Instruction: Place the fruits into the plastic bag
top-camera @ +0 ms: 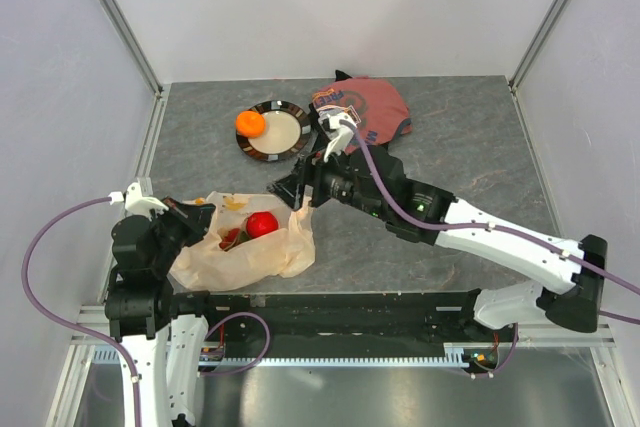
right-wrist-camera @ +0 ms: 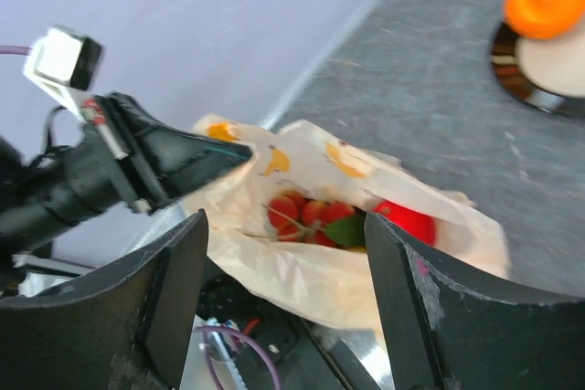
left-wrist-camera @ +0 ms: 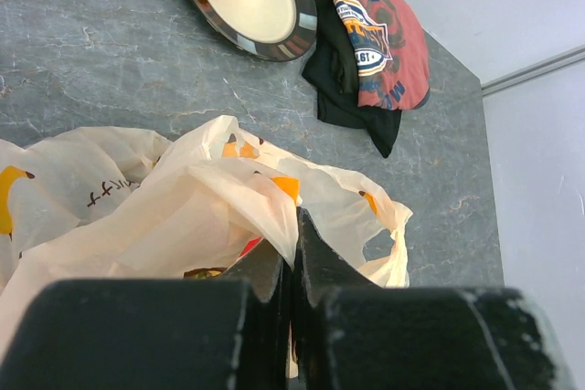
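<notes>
The plastic bag (top-camera: 262, 257) lies crumpled at the near left with its mouth held up. My left gripper (left-wrist-camera: 294, 227) is shut on the plastic bag's (left-wrist-camera: 164, 198) rim. Inside the bag (right-wrist-camera: 302, 276) lie a red apple (top-camera: 262, 224) and small red berries (top-camera: 230, 238). My right gripper (right-wrist-camera: 283, 226) hangs open just above the bag's mouth, by its back right rim, with nothing between its fingers. An orange (top-camera: 250, 123) sits on the dark plate (top-camera: 290, 137) farther back.
A folded red-and-black cloth (top-camera: 375, 107) lies at the back, right of the plate (left-wrist-camera: 251, 6), behind my right arm. White walls and metal posts enclose the table. My left gripper's black fingers (right-wrist-camera: 183, 160) show at the bag's left edge.
</notes>
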`<state>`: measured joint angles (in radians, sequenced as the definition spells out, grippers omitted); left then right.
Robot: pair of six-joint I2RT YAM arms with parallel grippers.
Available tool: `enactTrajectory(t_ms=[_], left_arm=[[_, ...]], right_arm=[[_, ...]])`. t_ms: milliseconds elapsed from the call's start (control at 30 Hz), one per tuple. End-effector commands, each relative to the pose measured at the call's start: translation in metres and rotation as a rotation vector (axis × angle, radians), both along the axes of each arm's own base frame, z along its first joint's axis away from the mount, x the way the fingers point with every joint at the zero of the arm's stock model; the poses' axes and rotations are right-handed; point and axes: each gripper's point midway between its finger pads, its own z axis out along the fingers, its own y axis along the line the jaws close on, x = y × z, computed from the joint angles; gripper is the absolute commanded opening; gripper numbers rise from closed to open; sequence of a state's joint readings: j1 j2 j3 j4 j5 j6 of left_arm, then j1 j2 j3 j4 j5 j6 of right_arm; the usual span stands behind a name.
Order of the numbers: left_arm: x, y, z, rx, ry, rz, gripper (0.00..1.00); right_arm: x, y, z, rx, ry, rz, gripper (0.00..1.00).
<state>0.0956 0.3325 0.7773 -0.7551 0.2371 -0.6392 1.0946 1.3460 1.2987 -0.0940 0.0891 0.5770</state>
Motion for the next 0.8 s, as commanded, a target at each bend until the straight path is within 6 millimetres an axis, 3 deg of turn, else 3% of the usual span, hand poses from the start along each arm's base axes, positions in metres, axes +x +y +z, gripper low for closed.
enactTrajectory(t_ms=[0,233,467,633,767], left_arm=[[0.004,0.001,0.006,-0.001,-0.016,0.008,0.02],[0.003,0.000,0.007,-0.001,-0.020,0.001,0.02],[0.003,0.000,0.008,0.005,-0.019,-0.004,0.02],[0.003,0.000,0.007,0.005,-0.015,-0.001,0.02],[0.004,-0.001,0.004,-0.004,-0.003,-0.008,0.01]], right_arm=[[0.005,-0.031,-0.095,-0.313,0.130,-0.099,0.76],[0.001,-0.020,-0.138,-0.404,0.241,-0.071,0.73],[0.006,-0.017,-0.153,-0.454,0.274,-0.088,0.69],[0.014,-0.018,-0.161,-0.464,0.270,-0.090,0.55],[0.021,-0.011,-0.153,-0.365,0.233,-0.053,0.42]])
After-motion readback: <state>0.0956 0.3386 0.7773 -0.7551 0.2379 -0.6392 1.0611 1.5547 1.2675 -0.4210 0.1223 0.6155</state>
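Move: The right rim of the plastic bag, your target, lies nearly straight beneath the open right gripper, about 18 cm down and 2 cm to its right. Inside the bag the red apple sits roughly 7 cm left and 26 cm down, about level in reach, with the lychees some 7 cm farther left and 3 cm nearer. The orange on the plate is about 28 cm ahead and 13 cm left. From the left gripper, the right rim is some 20 cm right, 2 cm ahead and 7 cm lower. Drop the open right gripper about 17 cm, drifting only a couple of centimetres right, onto the bag's right rim. Tip the fingers down and roll the hand's left side down on the way, some 30 degrees in all, then stop and begin closing to roughly half open with the rim between the fingers. Keep the left gripper still, shut on the bag's left rim. ##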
